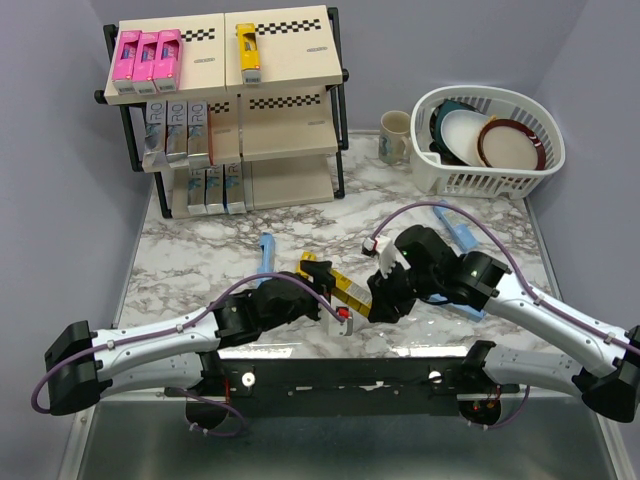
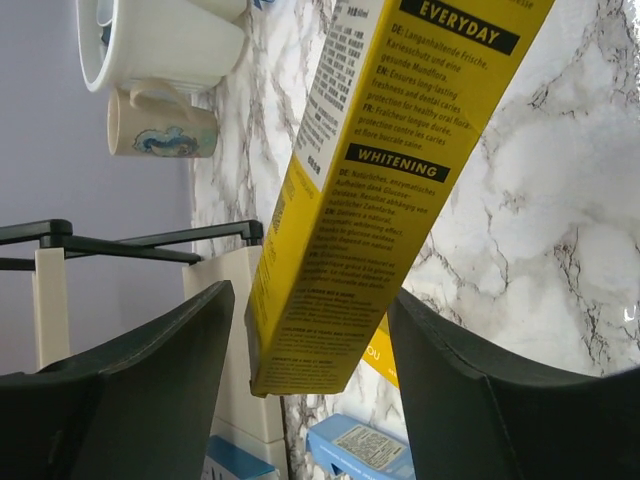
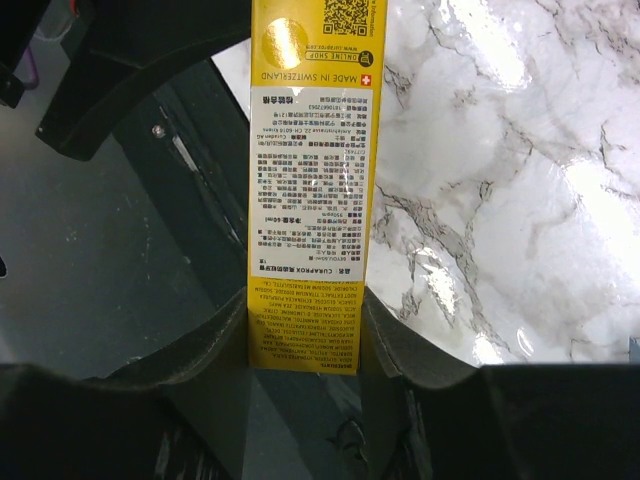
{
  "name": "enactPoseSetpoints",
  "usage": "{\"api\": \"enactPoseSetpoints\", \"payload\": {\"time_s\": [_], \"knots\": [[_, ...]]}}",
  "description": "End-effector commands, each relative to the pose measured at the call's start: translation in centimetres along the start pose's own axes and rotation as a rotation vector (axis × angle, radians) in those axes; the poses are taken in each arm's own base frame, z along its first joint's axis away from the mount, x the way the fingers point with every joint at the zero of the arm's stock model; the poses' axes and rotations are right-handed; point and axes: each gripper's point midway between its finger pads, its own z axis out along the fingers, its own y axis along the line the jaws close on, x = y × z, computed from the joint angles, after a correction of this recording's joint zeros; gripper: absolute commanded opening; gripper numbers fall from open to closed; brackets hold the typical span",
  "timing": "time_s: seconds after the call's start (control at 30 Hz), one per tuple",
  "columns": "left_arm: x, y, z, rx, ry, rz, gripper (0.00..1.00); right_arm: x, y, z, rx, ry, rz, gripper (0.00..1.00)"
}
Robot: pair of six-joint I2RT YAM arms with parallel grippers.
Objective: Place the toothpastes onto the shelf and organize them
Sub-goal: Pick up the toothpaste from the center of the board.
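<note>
A yellow toothpaste carton point(image 3: 310, 200) is held at one end by my right gripper point(image 3: 305, 310), which is shut on it. Its other end point(image 2: 380, 200) hangs between the fingers of my left gripper point(image 2: 310, 300). That gripper is open, with a gap showing at its left finger point(image 2: 170, 370). In the top view both grippers point(image 1: 325, 303) point(image 1: 378, 297) meet over this carton point(image 1: 342, 287) at the table's near middle. A second yellow carton point(image 2: 385, 358) lies underneath. The shelf point(image 1: 285, 130) at the back left holds pink point(image 1: 147, 55), yellow point(image 1: 247, 48), silver and blue cartons.
A light blue carton point(image 1: 265, 252) lies on the marble table, and two more point(image 1: 455, 228) lie by the right arm. A mug point(image 1: 395, 135) and a white dish basket point(image 1: 490, 165) holding plates stand at the back right.
</note>
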Motion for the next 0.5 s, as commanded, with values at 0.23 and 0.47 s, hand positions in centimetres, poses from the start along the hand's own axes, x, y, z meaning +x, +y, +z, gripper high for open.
{"api": "enactPoseSetpoints", "payload": {"time_s": [0.23,0.47], "knots": [[-0.2,0.7,-0.2,-0.019,0.008,-0.008,0.56,-1.6,1.0,-0.6,-0.035,-0.041,-0.042,0.36],[-0.3,0.6,-0.2,-0.024,0.000,-0.057,0.47,-2.2,0.7,-0.8,-0.013,-0.086,-0.053,0.53]]}}
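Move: The yellow toothpaste is held in the air by the right hand, its middle about 4 cm ahead and 5 cm left of that hand. From the left hand its middle is roughly 4 cm back and 5 cm right, at nearly the same height, with its free end already between the open left fingers. On the board, some 14 cm below the left hand, another yellow toothpaste lies about 6 cm left and 4 cm back, and a blue toothpaste about 14 cm left, level with it. The yellow toothpaste's free end is taken between the left fingers, which close steadily from about three-quarters open to half open and come onto its two sides in a pinch, while the left hand stays in place without turning. The right hand holds still and keeps its grip on the other end, about 12 cm away. ##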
